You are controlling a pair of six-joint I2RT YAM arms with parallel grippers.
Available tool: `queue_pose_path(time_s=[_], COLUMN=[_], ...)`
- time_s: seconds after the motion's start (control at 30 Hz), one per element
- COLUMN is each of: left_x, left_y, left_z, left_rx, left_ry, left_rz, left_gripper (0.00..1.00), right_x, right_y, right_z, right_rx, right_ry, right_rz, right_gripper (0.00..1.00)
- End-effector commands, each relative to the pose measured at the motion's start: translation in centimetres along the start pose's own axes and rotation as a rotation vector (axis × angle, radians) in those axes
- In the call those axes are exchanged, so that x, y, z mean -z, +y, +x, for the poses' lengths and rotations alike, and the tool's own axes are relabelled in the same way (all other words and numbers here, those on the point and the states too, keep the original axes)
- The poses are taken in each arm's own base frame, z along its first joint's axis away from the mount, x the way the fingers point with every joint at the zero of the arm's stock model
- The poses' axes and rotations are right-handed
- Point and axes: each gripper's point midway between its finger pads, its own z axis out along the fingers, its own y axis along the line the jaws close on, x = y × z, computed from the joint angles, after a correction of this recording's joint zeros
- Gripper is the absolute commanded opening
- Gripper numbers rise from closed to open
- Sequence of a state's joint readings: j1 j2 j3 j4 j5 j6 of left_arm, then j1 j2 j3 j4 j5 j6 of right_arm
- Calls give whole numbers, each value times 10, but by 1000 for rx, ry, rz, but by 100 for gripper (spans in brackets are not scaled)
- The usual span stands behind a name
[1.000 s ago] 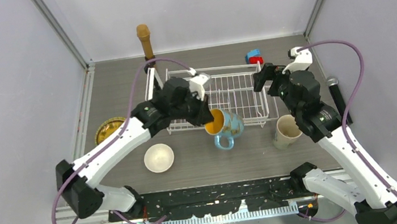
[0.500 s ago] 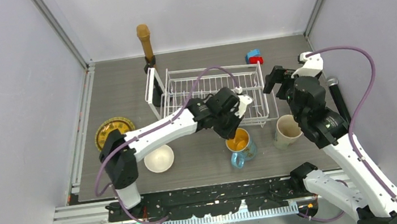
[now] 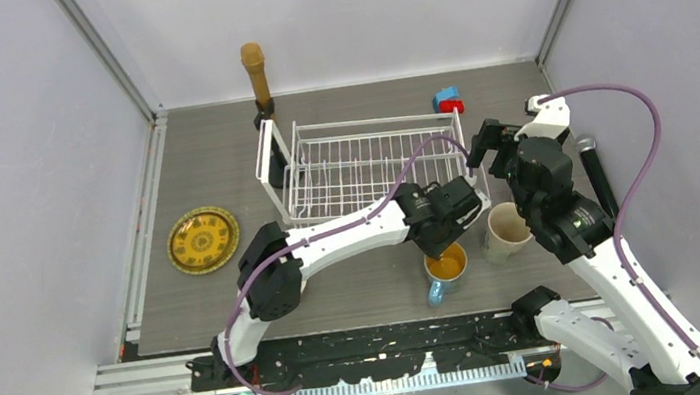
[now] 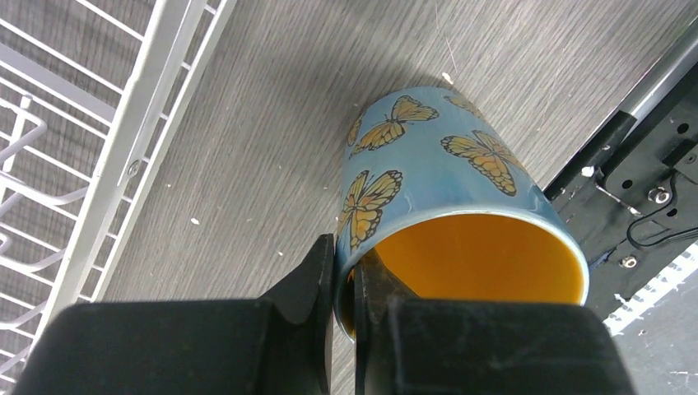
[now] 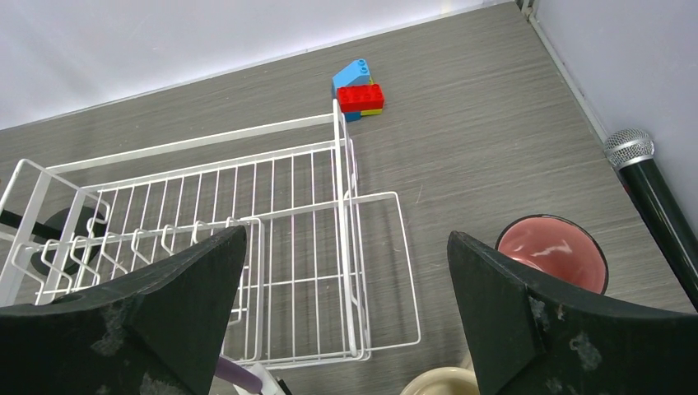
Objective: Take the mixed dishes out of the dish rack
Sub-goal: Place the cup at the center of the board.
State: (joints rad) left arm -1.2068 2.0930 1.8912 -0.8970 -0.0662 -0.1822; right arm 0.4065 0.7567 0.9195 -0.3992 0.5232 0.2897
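Note:
A blue butterfly mug (image 3: 445, 268) (image 4: 436, 164) with an orange inside sits low over the table in front of the dish rack (image 3: 363, 168) (image 5: 247, 214). My left gripper (image 3: 447, 226) (image 4: 346, 257) is shut on its rim, one finger inside and one outside. Whether the mug's base touches the table I cannot tell. A cream mug (image 3: 508, 228) (image 5: 436, 383) stands just right of it. My right gripper (image 3: 483, 141) (image 5: 346, 239) hangs open and empty above the rack's right end. A pink mug (image 5: 553, 251) stands right of the rack. A golden plate (image 3: 202, 240) lies far left.
A brown microphone-shaped stick (image 3: 255, 70) stands behind the rack. A blue-and-red block (image 3: 448, 100) (image 5: 359, 92) lies at the back right. A black microphone (image 3: 592, 166) (image 5: 650, 189) lies along the right wall. The black rail (image 3: 374, 341) runs just in front of the blue mug.
My left arm has swung right and toward the front, carrying the blue mug from the rack's front edge to beside the cream mug. The right gripper drifted slightly right, still open.

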Motion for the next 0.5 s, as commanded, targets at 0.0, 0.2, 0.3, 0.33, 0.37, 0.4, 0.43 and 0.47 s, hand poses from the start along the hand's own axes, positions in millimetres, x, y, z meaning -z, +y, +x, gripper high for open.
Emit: queue_pose_path(time_s=[0.0, 0.2, 0.3, 0.33, 0.37, 0.4, 0.43, 0.47], left_x=[20, 21, 24, 26, 27, 29, 31, 35], left_y=[-1, -2, -3, -4, -5, -5, -6, -5], left_z=[-14, -14, -18, -19, -20, -21, -21, -22], left_rx=[-9, -9, -11, -13, -16, -18, -27, -29], left_ry=[-42, -45, -60, -66, -71, -77, -83, -95], left_rz=[-4, -3, 6, 11, 13, 19, 24, 25], left_gripper=[0, 40, 61, 65, 69, 74, 78, 85], right_x=[3, 2, 1, 1, 1, 1, 1, 1], right_y=[-2, -1, -1, -1, 0, 0, 0, 0], right_z=[-8, -7, -6, -7, -6, -6, -6, -6], right_rx=[-7, -6, -9, -12, -16, -17, -18, -18], right_ry=[-28, -24, -22, -23, -21, -21, -20, -21], right_rz=[8, 5, 6, 6, 5, 3, 2, 2], right_gripper=[100, 100, 100, 100, 100, 100, 100, 100])
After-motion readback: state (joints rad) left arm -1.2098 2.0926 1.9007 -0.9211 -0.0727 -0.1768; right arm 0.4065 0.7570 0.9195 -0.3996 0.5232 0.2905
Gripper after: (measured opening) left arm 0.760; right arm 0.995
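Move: The blue butterfly mug is already down on the table, leaning slightly, with its rim still pinched by the left hand. Its middle is about 3 cm back, 2 cm right and 4 cm below that hand. From the left hand, the cream cup stands some 15 cm right and 2 cm ahead, and the dish rack's middle about 20 cm ahead and 10 cm left. From the right hand, the mug lies roughly 14 cm back, 12 cm left and 23 cm below. The blue mug's rim comes free as the left fingers, nearly shut at first, spread to about three-quarters open, one inside the mouth and the other outside on the rack side. The left hand otherwise stays in place over the rim, drifting barely half a centimetre and keeping its downward-pointing attitude. ##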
